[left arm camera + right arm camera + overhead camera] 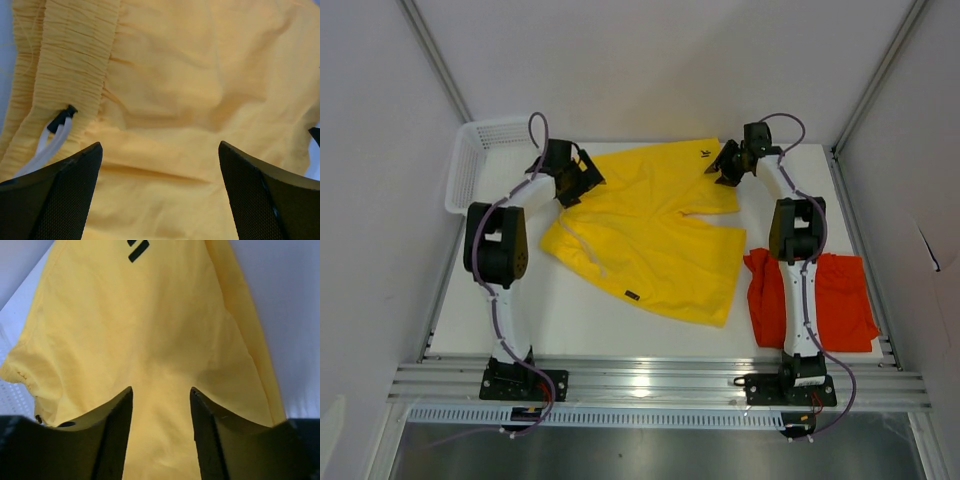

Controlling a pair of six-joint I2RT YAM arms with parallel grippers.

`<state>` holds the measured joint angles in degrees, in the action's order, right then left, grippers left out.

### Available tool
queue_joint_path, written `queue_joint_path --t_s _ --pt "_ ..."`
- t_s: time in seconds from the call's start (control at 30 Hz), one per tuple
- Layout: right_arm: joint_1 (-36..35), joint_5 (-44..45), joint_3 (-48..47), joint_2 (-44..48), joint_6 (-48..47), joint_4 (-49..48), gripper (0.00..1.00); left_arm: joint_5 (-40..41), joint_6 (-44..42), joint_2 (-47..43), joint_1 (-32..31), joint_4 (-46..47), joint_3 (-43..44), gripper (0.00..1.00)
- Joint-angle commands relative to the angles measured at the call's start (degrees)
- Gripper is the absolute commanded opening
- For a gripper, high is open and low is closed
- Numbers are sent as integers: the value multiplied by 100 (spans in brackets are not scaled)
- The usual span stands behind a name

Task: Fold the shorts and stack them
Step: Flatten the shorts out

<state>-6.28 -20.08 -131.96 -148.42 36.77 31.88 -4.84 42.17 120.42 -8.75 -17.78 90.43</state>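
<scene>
The yellow shorts (650, 230) lie spread and partly folded in the middle of the table, with a black logo (704, 153) at the far edge. My left gripper (588, 180) hovers over their far-left corner. In the left wrist view this gripper (160, 145) is wide open above the fabric, beside the gathered waistband (75, 60) and white drawstring (52, 142). My right gripper (720, 165) is at the far-right corner. Its jaws (161, 390) stand apart over the yellow cloth (150, 315), gripping nothing. The orange-red shorts (840, 300) lie crumpled at the right, partly under the right arm.
A white mesh basket (470, 160) stands at the far left corner of the table, just left of the left gripper. Metal frame posts rise at both far corners. An aluminium rail runs along the near edge at the arm bases.
</scene>
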Motion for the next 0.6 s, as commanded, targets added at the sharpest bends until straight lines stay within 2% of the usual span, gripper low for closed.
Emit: queue_joint_path --t_s 0.0,0.1,0.13,0.2,0.23,0.27,0.3,0.33,0.37,0.43,0.5,0.57 --pt "57 -198 -41 962 -205 81 54 -17 -122 -1221 -39 -199 28 99" --pt "75 -242 485 1840 -320 108 65 -175 -95 -2161 -39 -261 -603 99" --pt "75 -234 1061 2417 -337 65 68 -140 -52 -2415 -30 -339 -745 99" --pt "48 -103 1845 3105 -320 -207 83 -35 62 -3233 -39 -331 -1489 99" --pt "22 -6 2276 3839 -277 -295 90 -17 98 -3496 -39 -244 -1667 99" --pt "5 160 3228 4238 -206 -583 99 -8 133 -3995 -30 -200 -2235 99" --pt "-13 223 3717 4625 -84 -752 100 1 212 -4218 -21 -182 -2441 99" --pt "-48 310 4183 5386 22 -875 99 18 256 -4446 -4 -182 -2599 99" --pt "-74 433 5066 5759 136 -1033 99 44 300 -4657 -4 -182 -2940 99" --pt "-214 697 5862 6471 487 -1166 100 71 397 -5316 5 -191 -3478 99" --pt "-408 1239 6818 7526 812 -1088 99 150 484 -5991 5 -243 -4162 99" --pt "-854 1820 7288 8490 1497 -608 95 325 502 -6415 23 -427 -4525 99"
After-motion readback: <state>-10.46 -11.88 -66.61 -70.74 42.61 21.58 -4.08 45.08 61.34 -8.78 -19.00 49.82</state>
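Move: The yellow shorts lie spread flat under both hands, their middle some 16 cm back and 21 cm right of the left hand, and from the right hand about 20 cm back and 21 cm left, with both hands only about 3 cm above the cloth. The white drawstring is roughly 19 cm back from the left hand, and the basket 29 cm to its left, 3 cm farther out. The black logo sits about 5 cm ahead and 4 cm left of the right hand; the folded red shorts, 40 cm back and 27 cm right. Both hands leave the far part of the yellow shorts, neither holding cloth, and swing up and back towards the bases, fingers tipping up some 20 degrees. The left, still wide open, draws back about 19 cm, rising 18 cm before it starts to sink; the right goes back about 25 cm and up 23 cm, its half-open fingers spreading fully. ##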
